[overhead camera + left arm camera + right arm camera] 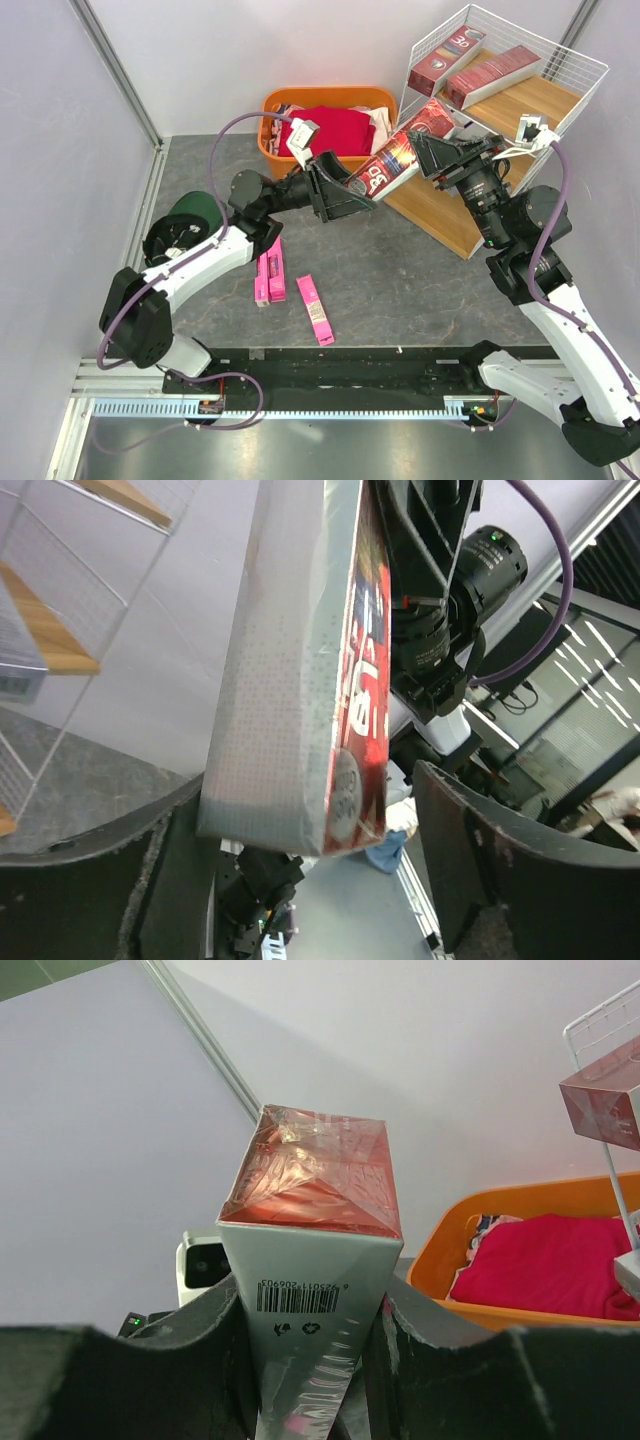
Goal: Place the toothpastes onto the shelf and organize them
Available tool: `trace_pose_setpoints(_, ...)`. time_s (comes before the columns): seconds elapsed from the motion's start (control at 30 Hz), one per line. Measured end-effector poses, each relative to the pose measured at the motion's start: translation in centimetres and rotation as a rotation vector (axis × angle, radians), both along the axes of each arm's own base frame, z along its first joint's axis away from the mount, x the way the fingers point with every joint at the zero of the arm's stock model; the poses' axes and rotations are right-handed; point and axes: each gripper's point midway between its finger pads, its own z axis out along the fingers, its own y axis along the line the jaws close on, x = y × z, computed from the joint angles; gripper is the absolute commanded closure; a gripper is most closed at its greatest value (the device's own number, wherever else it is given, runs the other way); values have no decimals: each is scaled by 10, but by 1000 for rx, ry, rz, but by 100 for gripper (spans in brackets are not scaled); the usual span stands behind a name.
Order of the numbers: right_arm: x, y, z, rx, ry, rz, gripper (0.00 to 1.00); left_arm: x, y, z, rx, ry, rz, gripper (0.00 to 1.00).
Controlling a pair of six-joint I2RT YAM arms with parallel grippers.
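A dark red toothpaste box with "3D" print hangs in the air between both arms, in front of the shelf. My right gripper is shut on its upper end; one pad presses the red front of the box, the other its back. My left gripper is open around the lower end of the box, with a gap on one side. Two dark red boxes lie on the shelf's upper boards. Pink boxes lie on the table.
An orange basket with folded red clothes stands at the back, left of the shelf. A dark green round object sits by the left arm. White walls close in the left side and back.
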Motion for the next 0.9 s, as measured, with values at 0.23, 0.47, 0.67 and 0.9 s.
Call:
trace_pose_setpoints(0.23,-1,1,2,4,-9,6,55,-3,-6,-2,-7,7,-38,52)
trace_pose_setpoints(0.47,-4,1,6,6,-26,16,33,-6,-5,3,-33,9,-57,57)
trace_pose_setpoints(0.67,4,-6,0,-18,-6,-45,9,-4,-7,10,-49,-4,-64,64)
trace_pose_setpoints(0.9,7,-37,6,-40,9,-205,3,9,-17,16,-49,9,-65,75)
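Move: The right hand holds the red toothpaste box near its upper end; its middle lies about 4 cm left, 3 back and 3 below that hand. From the left hand, whose open fingers already straddle the lower end, the middle is some 8 cm right, 6 ahead and 5 up. On the top shelf, slightly below the right hand, one red box lies about 22 cm ahead and 4 right, another 19 ahead and 12 right. The left fingers close on the red box's lower end and pinch it while that hand stays almost still; the right fingers then open wide and release the upper end. The right hand slips about 4 cm to the right, turning some 10 degrees clockwise, while the left, keeping its grip, eases about 2 cm right and as much up. ##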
